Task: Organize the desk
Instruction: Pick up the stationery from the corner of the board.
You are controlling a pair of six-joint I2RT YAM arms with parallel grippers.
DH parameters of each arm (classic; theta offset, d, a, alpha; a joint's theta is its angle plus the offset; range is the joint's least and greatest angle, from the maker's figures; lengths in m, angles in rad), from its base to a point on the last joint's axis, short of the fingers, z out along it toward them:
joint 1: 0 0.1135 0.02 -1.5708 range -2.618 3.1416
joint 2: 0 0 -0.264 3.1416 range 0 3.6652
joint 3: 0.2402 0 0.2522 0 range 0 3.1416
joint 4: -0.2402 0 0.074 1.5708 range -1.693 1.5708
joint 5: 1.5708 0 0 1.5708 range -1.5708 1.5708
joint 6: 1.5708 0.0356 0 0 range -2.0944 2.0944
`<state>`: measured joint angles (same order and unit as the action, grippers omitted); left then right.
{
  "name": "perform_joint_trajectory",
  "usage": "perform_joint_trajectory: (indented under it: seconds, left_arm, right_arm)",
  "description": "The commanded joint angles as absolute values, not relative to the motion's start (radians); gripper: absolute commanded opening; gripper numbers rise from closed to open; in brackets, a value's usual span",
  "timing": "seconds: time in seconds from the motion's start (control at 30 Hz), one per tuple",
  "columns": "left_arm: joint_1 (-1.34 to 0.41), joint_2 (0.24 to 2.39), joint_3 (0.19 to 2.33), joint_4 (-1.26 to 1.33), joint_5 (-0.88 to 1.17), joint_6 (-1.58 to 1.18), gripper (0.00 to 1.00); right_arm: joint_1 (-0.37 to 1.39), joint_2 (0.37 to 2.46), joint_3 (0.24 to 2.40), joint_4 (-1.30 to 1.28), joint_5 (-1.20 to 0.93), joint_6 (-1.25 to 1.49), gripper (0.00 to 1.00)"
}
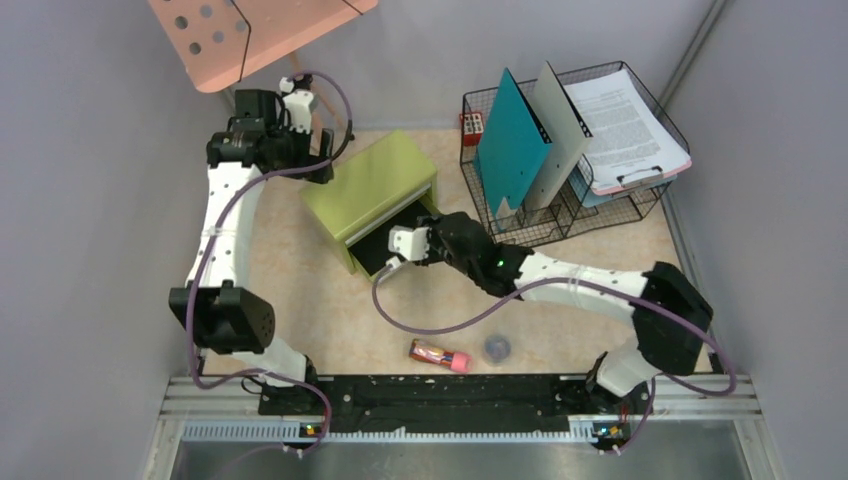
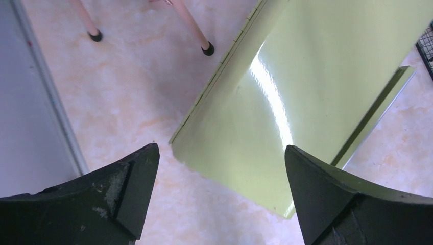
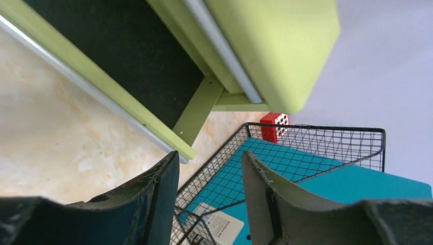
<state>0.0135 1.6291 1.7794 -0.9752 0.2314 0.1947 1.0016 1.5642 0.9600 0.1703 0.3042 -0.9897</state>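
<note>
The desk (image 1: 290,290) is a beige marbled top. On it stands an olive-green drawer box (image 1: 370,185) with its drawer (image 1: 385,252) pulled out, showing a black inside (image 3: 127,46). My right gripper (image 1: 398,250) hangs over the drawer's front right corner, jaws partly open (image 3: 210,154) with nothing between them. At the box's back left corner my left gripper (image 1: 318,160) is wide open (image 2: 220,150) and empty, above the box's corner (image 2: 286,102). A red-and-pink tube (image 1: 440,355) and a small dark round thing (image 1: 497,347) lie near the front edge.
A black wire basket (image 1: 640,205) at the back right holds a teal folder (image 1: 510,145), a grey folder (image 1: 562,130) and a clipboard of papers (image 1: 625,125). A red block (image 1: 471,125) sits behind it. A pink perforated stand (image 1: 240,30) rises at the back left, its legs (image 2: 191,25) beside the box.
</note>
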Motion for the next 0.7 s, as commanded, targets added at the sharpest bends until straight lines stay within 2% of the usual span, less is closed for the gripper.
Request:
perform_joint_trajectory:
  seconds: [0.0, 0.03, 0.17, 0.2, 0.27, 0.3, 0.33, 0.67]
  left_arm:
    - [0.02, 1.498, 1.816, -1.016, 0.178, 0.219, 0.98]
    - [0.021, 1.482, 1.805, -1.012, 0.165, 0.214, 0.98]
    - [0.021, 1.43, 1.747, -1.002, 0.135, 0.209, 0.98]
    - [0.02, 1.425, 1.738, -1.002, 0.133, 0.203, 0.98]
    - [0.021, 1.413, 1.713, -0.994, 0.138, 0.186, 0.98]
    - [0.02, 1.408, 1.695, -0.986, 0.132, 0.17, 0.98]
    - [0.02, 1.398, 1.674, -0.971, 0.123, 0.155, 0.98]
    - [0.021, 1.322, 1.531, -0.865, 0.113, 0.1, 0.98]
  right_arm:
    - [1.018, 1.44, 1.183, -0.384, 0.16, -0.632, 0.53]
    - [1.018, 1.422, 1.209, -0.453, 0.115, -0.59, 0.61]
    - [1.018, 1.358, 1.216, -0.612, -0.086, -0.462, 0.65]
    - [1.017, 1.35, 1.208, -0.649, -0.137, -0.439, 0.68]
    - [1.019, 1.344, 1.188, -0.687, -0.243, -0.404, 0.84]
    - [1.022, 1.344, 1.174, -0.695, -0.284, -0.399, 0.96]
    - [1.026, 1.341, 1.151, -0.684, -0.304, -0.384, 0.98]
    - [1.116, 1.397, 0.966, -0.52, -0.36, -0.309, 0.96]
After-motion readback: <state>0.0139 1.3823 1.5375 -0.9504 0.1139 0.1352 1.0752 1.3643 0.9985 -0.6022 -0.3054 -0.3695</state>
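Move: The pencil bottle lying near the table's front edge is about 27 cm back from the right hand, roughly level with it sideways and some 15 cm below. The clip cup stands about 26 cm back and 12 cm to the right of the hand, at about the same depth. The open drawer is 3 cm back, 8 cm left and 9 cm below. From the left hand, the pencil bottle lies some 40 cm back, 22 cm right and 25 cm below. Right hand arcs back 20 cm towards the pencil bottle, rising then sinking, tipping down, opening wide; left withdraws. ##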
